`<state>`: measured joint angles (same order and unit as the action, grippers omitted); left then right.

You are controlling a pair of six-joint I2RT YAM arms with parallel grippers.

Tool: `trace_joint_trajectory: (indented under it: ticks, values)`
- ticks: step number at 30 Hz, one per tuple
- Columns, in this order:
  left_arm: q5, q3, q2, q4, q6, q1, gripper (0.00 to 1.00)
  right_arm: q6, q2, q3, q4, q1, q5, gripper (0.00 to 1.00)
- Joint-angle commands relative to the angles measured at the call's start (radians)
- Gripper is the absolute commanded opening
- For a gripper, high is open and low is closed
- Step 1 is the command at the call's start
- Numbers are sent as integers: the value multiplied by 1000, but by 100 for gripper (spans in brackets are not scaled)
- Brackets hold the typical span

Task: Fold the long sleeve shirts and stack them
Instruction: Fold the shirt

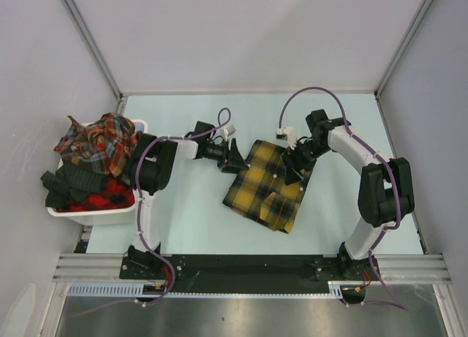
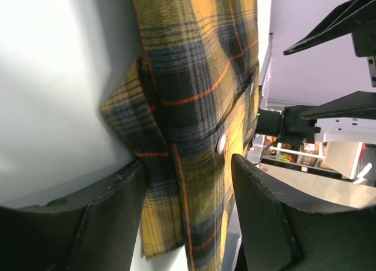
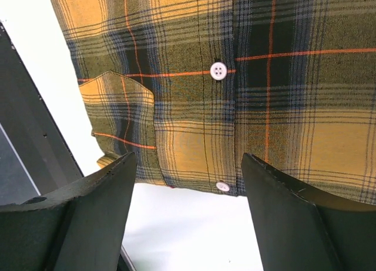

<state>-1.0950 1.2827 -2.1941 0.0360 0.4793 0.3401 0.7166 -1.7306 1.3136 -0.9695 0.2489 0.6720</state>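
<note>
A mustard-yellow plaid shirt [image 1: 267, 185] with black checks and thin red lines lies folded into a rectangle at the table's middle. My left gripper [image 1: 235, 160] is at the middle of its left edge. In the left wrist view the shirt's edge [image 2: 194, 59] lies between the wide-apart fingers of that gripper [image 2: 188, 165], which is open. My right gripper [image 1: 294, 165] is over the shirt's far-right part. In the right wrist view it [image 3: 188, 159] is open, straddling the buttoned edge of the shirt [image 3: 235, 77] and holding nothing.
A white bin [image 1: 88, 214] at the left table edge holds a heap of red-toned plaid shirts [image 1: 99, 143] and a dark garment [image 1: 73, 182]. Grey walls enclose the table on three sides.
</note>
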Motion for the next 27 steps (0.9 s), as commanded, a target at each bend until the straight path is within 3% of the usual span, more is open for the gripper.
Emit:
trace_joint_trajectory:
  ticks: [1,5,8,11,12,13,15,18,19,23,25,27]
  values:
    - [55,-54,-53,-109,62,33,65,-19,11,35,-15,0,26,77]
    - [53,-65,-75,-198,129,33,66,-26,22,30,-15,-3,17,77]
    - [40,-49,-88,-281,203,33,59,-40,29,19,-2,-16,14,77]
    - [4,-14,-96,-306,237,33,38,-63,37,1,21,-30,17,76]
    - [-11,-3,-92,-303,242,28,20,-80,37,-4,38,-39,17,76]
    - [-31,9,-84,-295,242,22,11,-88,39,-7,43,-45,18,76]
    - [-23,39,-49,-185,187,-10,0,-101,45,-11,55,-63,30,76]
    - [0,119,57,58,34,-64,0,-129,60,-27,64,-100,49,75]
    - [10,157,75,140,-88,-75,0,-138,65,-34,71,-121,54,75]
    - [217,468,119,644,-410,-105,0,-172,123,-111,123,-148,67,73]
    - [344,611,117,787,-601,-105,0,-187,169,-140,161,-158,72,73]
    - [519,870,88,971,-700,-95,0,-216,195,-178,193,-174,80,73]
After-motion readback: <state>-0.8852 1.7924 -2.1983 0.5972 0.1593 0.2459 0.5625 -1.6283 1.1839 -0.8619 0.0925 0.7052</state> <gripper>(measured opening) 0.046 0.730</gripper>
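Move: The left edge of the folded shirt, the place to grip, already lies between the left gripper's open fingers, its middle roughly 2 cm to the right and 1 cm below. The shirt's far corner is about 7 cm ahead and 4 cm right, its near-left corner 12 cm back and 6 cm left, the chest pocket 13 cm back and 10 cm right. From the right gripper that edge lies some 4 cm ahead, 14 cm left and 8 cm lower. Ease the left gripper a little right and down over the shirt's left edge and shut the fingers to pinch it. Then carry it forward, up and left at growing speed, about 10 cm forward and nearly as much up, tilting the fingers upward. Meanwhile slide the right gripper about 4 cm right at the same height, fingers open, turning some 15 degrees clockwise. ##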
